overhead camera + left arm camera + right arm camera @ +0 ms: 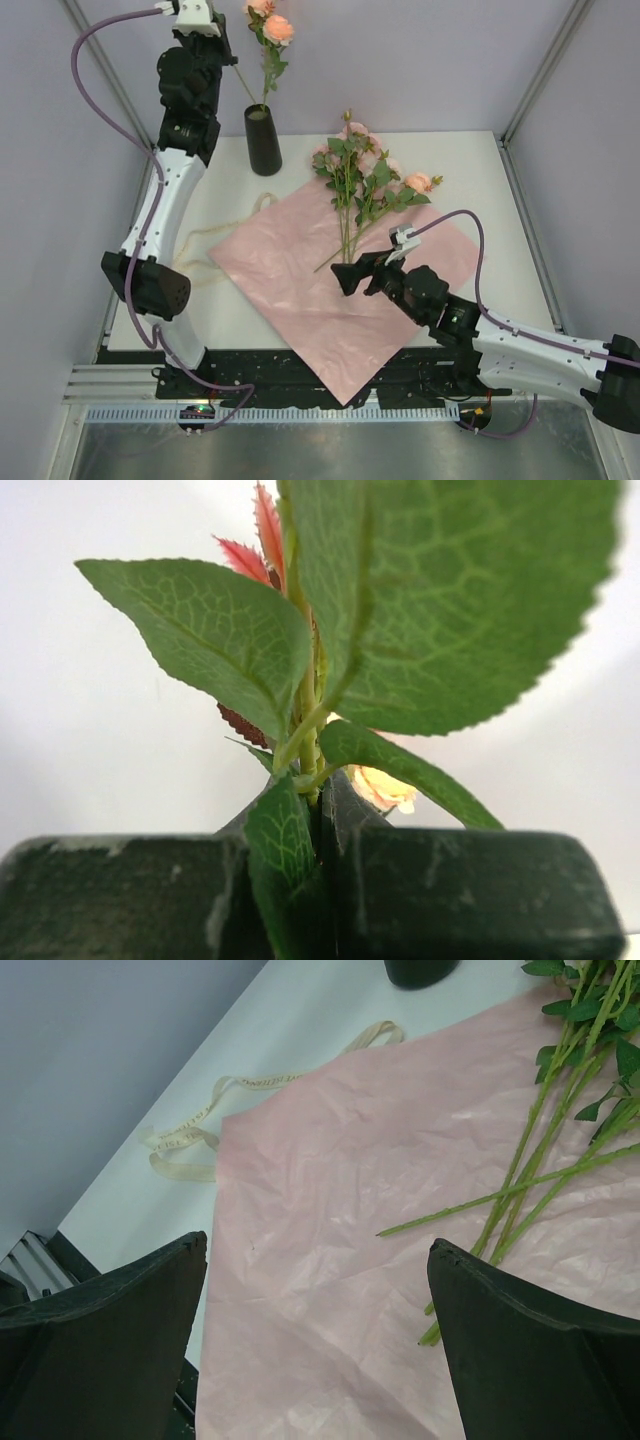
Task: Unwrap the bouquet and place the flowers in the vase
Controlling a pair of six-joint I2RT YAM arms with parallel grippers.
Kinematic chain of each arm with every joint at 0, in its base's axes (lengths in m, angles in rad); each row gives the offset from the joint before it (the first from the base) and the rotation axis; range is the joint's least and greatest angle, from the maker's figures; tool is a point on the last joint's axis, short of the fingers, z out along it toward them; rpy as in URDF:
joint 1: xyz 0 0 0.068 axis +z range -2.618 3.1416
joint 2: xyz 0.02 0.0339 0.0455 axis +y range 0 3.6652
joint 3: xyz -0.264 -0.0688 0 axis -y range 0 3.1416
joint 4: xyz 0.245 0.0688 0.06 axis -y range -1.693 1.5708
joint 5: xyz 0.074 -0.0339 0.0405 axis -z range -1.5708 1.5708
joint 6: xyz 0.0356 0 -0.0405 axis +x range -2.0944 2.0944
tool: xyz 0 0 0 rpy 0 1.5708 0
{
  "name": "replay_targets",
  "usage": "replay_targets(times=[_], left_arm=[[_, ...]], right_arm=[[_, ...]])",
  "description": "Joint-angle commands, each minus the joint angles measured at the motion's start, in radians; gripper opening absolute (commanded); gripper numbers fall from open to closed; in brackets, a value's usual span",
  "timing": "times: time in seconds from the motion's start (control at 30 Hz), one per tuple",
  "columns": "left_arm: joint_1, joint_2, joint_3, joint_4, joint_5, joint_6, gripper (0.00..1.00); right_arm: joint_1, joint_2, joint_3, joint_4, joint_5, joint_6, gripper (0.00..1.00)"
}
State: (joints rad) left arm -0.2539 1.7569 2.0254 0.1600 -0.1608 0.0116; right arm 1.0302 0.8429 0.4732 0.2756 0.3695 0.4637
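The black vase [263,140] stands at the back left of the table with one peach-pink rose stem [270,45] upright in its mouth. My left gripper [228,58] is high beside it; in the left wrist view the left gripper [325,810] is shut on another green stem [308,710] among its leaves. The bouquet lies unwrapped: its pink sheet [340,290] is spread flat, and the other flowers [365,180] lie across its far corner. My right gripper [345,275] hovers open over the sheet [330,1210], near the stem ends [520,1180], with nothing between its fingers.
A loose cream ribbon [215,235] curls on the white table left of the sheet, also in the right wrist view [200,1130]. Purple walls close the left, back and right sides. The sheet's near corner overhangs the black front rail [300,375].
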Motion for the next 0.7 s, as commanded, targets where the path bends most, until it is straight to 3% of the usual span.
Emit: replay_targets(times=[0.0,0.1,0.23,0.4,0.43,0.47,0.57,0.67], left_arm=[[0.022,0.105,0.079,0.078,0.004,0.053,0.0],[0.036,0.174,0.143,0.032,0.009,0.041,0.0],[0.05,0.243,0.102,0.091,0.015,0.004,0.0],[0.053,0.28,0.079,0.047,0.035,-0.079,0.03],[0.053,0.273,0.066,0.036,0.049,-0.094,0.15],[0.053,0.266,0.043,0.018,0.067,-0.099,0.34],[0.05,0.221,-0.023,-0.031,0.084,-0.11,0.69],[0.051,0.138,-0.117,-0.074,0.078,-0.122,0.79]], right_arm=[[0.002,0.022,0.056,0.043,0.028,-0.02,0.95],[0.002,0.027,0.061,0.042,0.026,-0.026,0.95],[0.002,0.025,0.064,0.03,0.029,-0.033,0.96],[0.002,-0.002,0.068,-0.025,0.045,-0.01,0.96],[0.002,-0.007,0.071,-0.033,0.048,-0.004,0.95],[0.002,-0.019,0.073,-0.05,0.049,0.006,0.95],[0.002,-0.045,0.082,-0.104,0.052,0.035,0.95],[0.002,-0.067,0.093,-0.165,0.066,0.076,0.95]])
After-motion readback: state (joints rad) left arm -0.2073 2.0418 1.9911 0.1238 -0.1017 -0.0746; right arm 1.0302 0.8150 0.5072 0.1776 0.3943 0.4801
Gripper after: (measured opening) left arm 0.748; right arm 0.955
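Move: My left hand, high up, pinches a flower whose stem slants down to the vase mouth. The vase stands about 10 cm ahead, 3 cm to the right, its middle some 42 cm below; the heads of the flowers already in it are about 10 cm ahead, 6 cm right and 11 cm lower. The loose flowers on the wrap lie level with my hand, 29 cm right, 51 cm down. From my right hand the vase is about 41 cm ahead, 20 cm left, 9 cm below. I carry the held flower forward over the vase with my left hand, about 11 cm, and sink ever faster, some 19 cm in all, so the stem feeds down into the vase mouth. My fingers tip down about 20 degrees on the way, and at the end they spread wide and let go of the stem. ##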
